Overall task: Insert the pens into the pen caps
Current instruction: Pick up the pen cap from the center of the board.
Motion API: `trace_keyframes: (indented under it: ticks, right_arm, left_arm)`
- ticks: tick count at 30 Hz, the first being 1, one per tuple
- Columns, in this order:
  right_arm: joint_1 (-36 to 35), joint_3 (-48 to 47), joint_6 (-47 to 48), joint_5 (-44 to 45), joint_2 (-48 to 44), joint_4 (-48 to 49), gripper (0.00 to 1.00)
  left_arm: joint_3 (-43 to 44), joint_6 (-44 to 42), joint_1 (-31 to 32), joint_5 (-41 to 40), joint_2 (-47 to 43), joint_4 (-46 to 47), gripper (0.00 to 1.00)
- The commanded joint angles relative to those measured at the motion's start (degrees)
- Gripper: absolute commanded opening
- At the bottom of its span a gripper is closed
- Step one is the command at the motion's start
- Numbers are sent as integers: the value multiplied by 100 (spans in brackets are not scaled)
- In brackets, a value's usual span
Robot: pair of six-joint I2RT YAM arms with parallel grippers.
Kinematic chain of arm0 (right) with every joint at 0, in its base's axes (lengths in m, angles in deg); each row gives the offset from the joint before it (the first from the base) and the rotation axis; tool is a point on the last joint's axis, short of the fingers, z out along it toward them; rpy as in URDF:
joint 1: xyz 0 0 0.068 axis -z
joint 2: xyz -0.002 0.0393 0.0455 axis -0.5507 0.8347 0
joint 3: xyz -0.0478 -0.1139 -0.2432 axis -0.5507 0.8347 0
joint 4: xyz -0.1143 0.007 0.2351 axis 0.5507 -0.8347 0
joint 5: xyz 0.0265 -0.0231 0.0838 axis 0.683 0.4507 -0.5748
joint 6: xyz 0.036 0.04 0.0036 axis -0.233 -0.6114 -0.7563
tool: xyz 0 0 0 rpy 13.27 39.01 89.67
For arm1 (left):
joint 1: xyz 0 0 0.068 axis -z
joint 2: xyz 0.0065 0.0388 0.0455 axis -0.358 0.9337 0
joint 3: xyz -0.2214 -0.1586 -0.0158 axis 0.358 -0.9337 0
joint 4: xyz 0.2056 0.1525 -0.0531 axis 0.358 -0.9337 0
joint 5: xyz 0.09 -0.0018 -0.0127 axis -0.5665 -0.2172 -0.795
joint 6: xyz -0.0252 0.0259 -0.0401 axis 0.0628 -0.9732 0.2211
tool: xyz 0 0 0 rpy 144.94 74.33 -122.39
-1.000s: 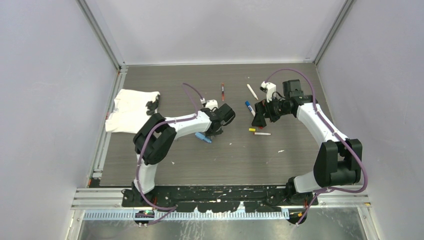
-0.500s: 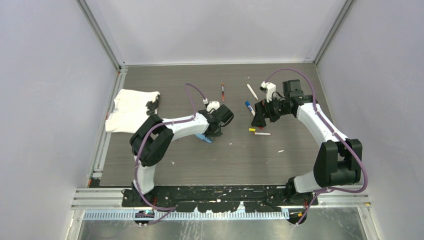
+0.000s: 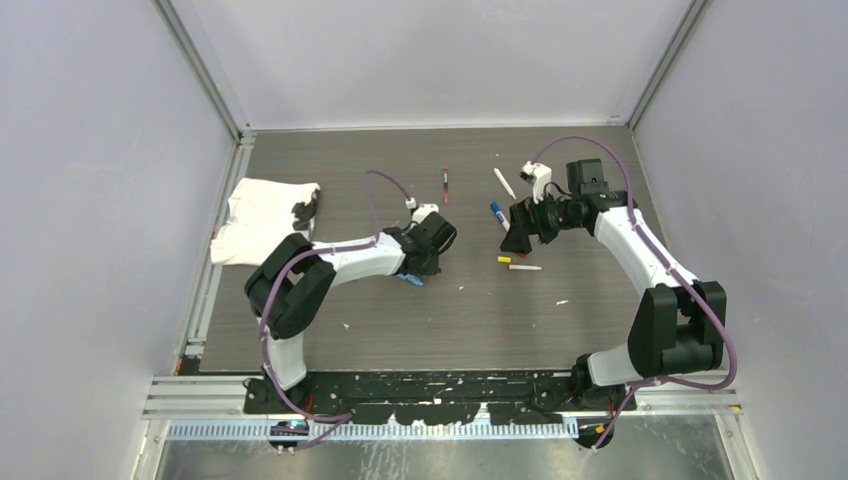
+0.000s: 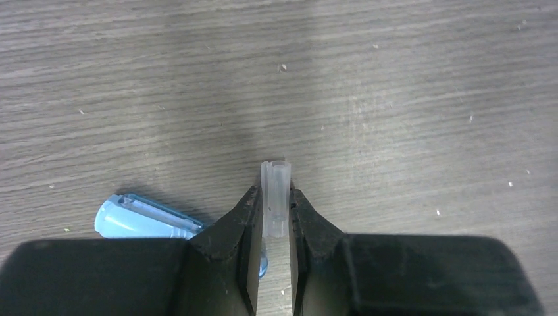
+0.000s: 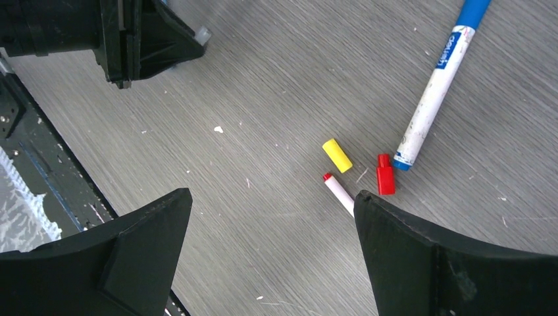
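My left gripper is shut on a short translucent pen cap, whose open end sticks out past the fingertips just above the table. In the top view this gripper is at mid-table. My right gripper hangs open over bare table with nothing between its fingers. Just beyond its right finger lie a yellow cap, a red cap, a red-tipped white pen and a blue pen. Two more pens lie further back.
A chunky light-blue oblong piece lies on the table right beside my left finger. A white cloth with dark bits on it sits at the left edge. The wood-grain table is walled on three sides.
The left jaws have closed in on the translucent cap. The left arm's elbow has swung a little to the left. The right arm has stayed put, open.
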Motion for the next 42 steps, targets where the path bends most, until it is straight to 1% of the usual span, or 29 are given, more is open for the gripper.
trace_keyframes:
  ticks: [1, 4, 10, 14, 16, 17, 18, 19, 21, 23, 24, 26, 28, 33, 38, 42]
  right_arm:
    - [-62, 39, -141, -415, -316, 350, 100]
    - [-91, 158, -299, -580, -369, 545, 100]
    - [-183, 406, -943, -1060, -365, 1129, 100]
    - [-336, 518, -1291, -1295, -301, 1452, 100]
    - [-411, 598, -1545, -1463, -236, 1638, 100]
    - [-437, 667, -1682, -1560, -211, 1813, 100]
    - [-449, 769, -1952, -1665, -186, 2128, 100]
    - [-466, 927, -2557, -1785, -172, 2567, 100]
    - [-485, 1347, -3722, -1905, -124, 3818, 100]
    - [-524, 1673, -4627, -1864, -26, 5027, 100]
    - [-557, 1750, -4877, -1774, 63, 5213, 99]
    - [-646, 1745, -5042, -1597, 180, 5182, 97]
    - [-754, 1666, -5190, -1364, 366, 5006, 94]
    - [-1076, 1426, -5650, -1075, 688, 4722, 75]
    - [-1210, 1329, -6031, -972, 882, 4737, 71]
    - [-1219, 1324, -6133, -865, 937, 4777, 67]
  left_arm:
    - [-583, -207, -37, 549, -550, 980, 18]
    - [-979, -174, -41, 739, -1022, 1645, 17]
    - [-1982, -177, -87, 1158, -1868, 3062, 16]
    - [-2547, 115, -292, 1682, -2096, 3888, 16]
    - [-2871, 361, -415, 2043, -2184, 4599, 16]
    - [-3020, 485, -469, 2182, -2205, 4801, 16]
    - [-3150, 595, -517, 2291, -2207, 5185, 16]
    - [-3246, 693, -557, 2394, -2205, 5427, 16]
    - [-3362, 802, -593, 2532, -2169, 5808, 16]
    - [-3438, 806, -595, 2599, -2144, 6022, 15]
    - [-3468, 785, -595, 2605, -2141, 6115, 15]
    - [-3518, 721, -595, 2607, -2141, 6268, 15]
    - [-3535, 614, -587, 2596, -2158, 6314, 15]
    - [-3491, 314, -511, 2477, -2145, 6249, 14]
    - [-3309, 119, -359, 2392, -2095, 6034, 14]
    - [-3171, 49, -276, 2389, -2001, 5986, 14]
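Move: The clear pen cap is already between the left fingertips, low over the board, with the light-blue highlighter about 5 cm to its left and 1 cm nearer the base. The open right gripper, where the cap is being taken, hangs roughly 20 cm to the left hand's right, level forward and about 11 cm higher. From the right hand, the clear pen cap is thus some 20 cm left and 11 cm down; the yellow cap lies about 2 cm ahead, 2 cm left and 12 cm below, and the red cap about 3 cm ahead, 1 cm right and equally low. Keeping its pinch on the clear pen cap, the left hand eases back and lifts it about 9 cm off the board, drifting some 4 cm right towards the right gripper while rolling about 45 degrees so the fingertips swing out to the right. The right hand comes some 12 cm left to meet it, rising slightly and then sinking, rolling about 40 degrees to point more squarely left, and its wide-open fingers close by roughly a third late on, still short of a grip on the cap. ##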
